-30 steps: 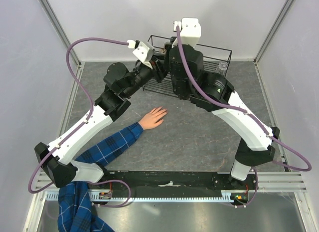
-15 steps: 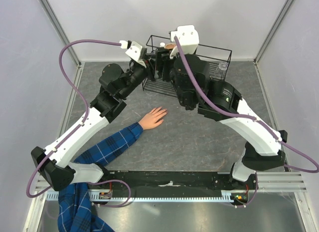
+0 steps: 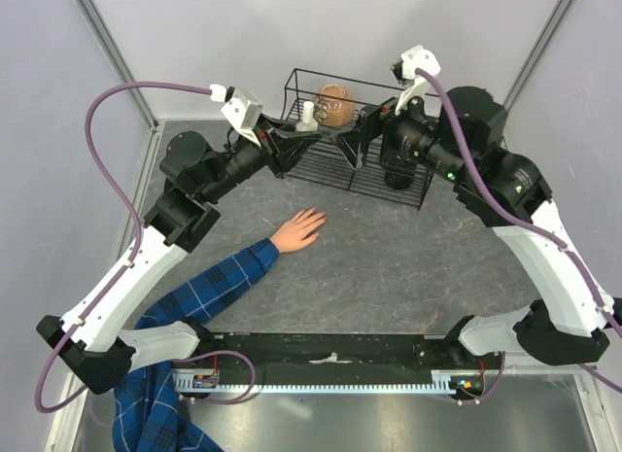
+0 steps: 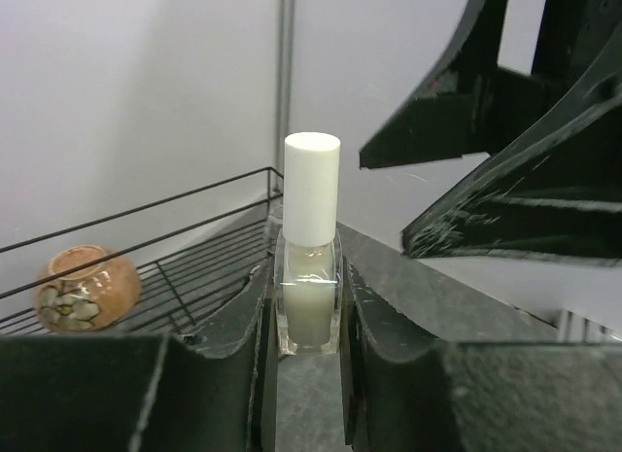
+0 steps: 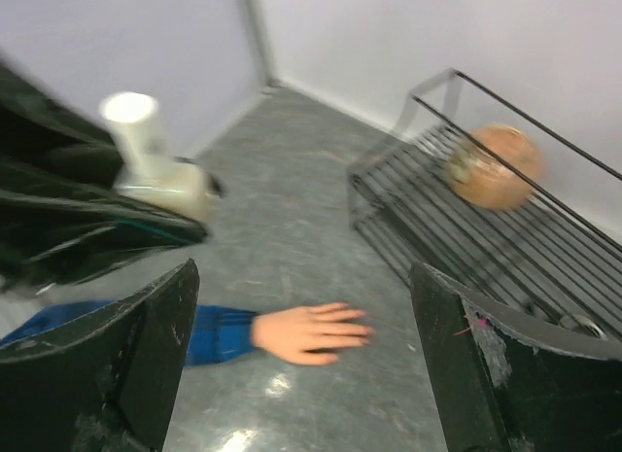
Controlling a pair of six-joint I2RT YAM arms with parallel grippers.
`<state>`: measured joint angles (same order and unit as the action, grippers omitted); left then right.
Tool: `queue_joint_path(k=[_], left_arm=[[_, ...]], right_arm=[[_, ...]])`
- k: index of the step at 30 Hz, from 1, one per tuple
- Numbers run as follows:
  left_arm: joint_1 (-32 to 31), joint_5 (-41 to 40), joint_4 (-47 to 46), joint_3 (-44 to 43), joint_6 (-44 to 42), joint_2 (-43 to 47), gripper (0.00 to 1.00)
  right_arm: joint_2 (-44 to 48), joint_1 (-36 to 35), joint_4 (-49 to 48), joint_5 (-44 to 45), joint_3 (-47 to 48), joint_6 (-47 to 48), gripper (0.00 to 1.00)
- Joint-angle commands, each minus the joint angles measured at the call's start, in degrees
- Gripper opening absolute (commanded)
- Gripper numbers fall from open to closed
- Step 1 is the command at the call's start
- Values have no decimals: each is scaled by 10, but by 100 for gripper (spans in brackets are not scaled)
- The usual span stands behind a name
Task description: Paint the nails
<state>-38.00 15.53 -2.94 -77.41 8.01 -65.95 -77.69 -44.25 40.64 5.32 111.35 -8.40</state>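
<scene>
A skin-coloured hand (image 3: 297, 229) in a blue plaid sleeve (image 3: 222, 280) lies flat on the grey table. Its nails (image 3: 321, 217) point toward the back right and are too small to make out. My left gripper (image 3: 299, 131) is shut on a small clear bottle (image 3: 307, 116) with a white cap, held upright above the basket's left end. In the left wrist view the bottle (image 4: 310, 295) sits squeezed between my left gripper (image 4: 309, 326) fingers. My right gripper (image 3: 356, 139) stands wide open just right of the bottle. The right wrist view shows the hand (image 5: 306, 332) below my right gripper (image 5: 303, 282).
A black wire basket (image 3: 428, 104) stands at the back of the table and holds a brown patterned pot (image 3: 335, 104). The pot (image 4: 86, 289) also shows in the left wrist view. Grey walls and metal posts close in the table's sides.
My right gripper went from shut to wide open and moved slightly to the right. The left arm drew back left with the bottle.
</scene>
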Motion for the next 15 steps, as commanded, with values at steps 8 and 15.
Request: queue_joint_path(k=[8,15], left_arm=[[75,335,-142,27,250,11,2],[87,397,-225,24,351,-17,2]], right_arm=[[-17,167,-310,-609,-36,-238,72],[-38,172,-365,-646,-41,-278,60]])
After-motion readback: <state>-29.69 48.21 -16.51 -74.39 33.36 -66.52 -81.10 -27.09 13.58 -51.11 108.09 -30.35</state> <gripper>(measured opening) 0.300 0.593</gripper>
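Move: My left hand holds the nail polish bottle, its white cap on and standing some 2 cm above that hand's point. From my open right hand the cap is about 8 cm left, 1 cm ahead and roughly level. The clay pot sits about 28 cm ahead of my right hand, straight ahead, some 37 cm lower; the rubber hand lies about 8 cm ahead, 10 cm left and 45 cm below. I swing my right hand counter-clockwise some 40 degrees to face the bottle, lifting it about 5.5 cm while it goes back and left, its left side rolling up; its wide-open fingers narrow part-way without reaching the cap. Meanwhile my left hand keeps its grip and draws the bottle back about 6 cm, turning clockwise some 30 degrees to face the right gripper. ##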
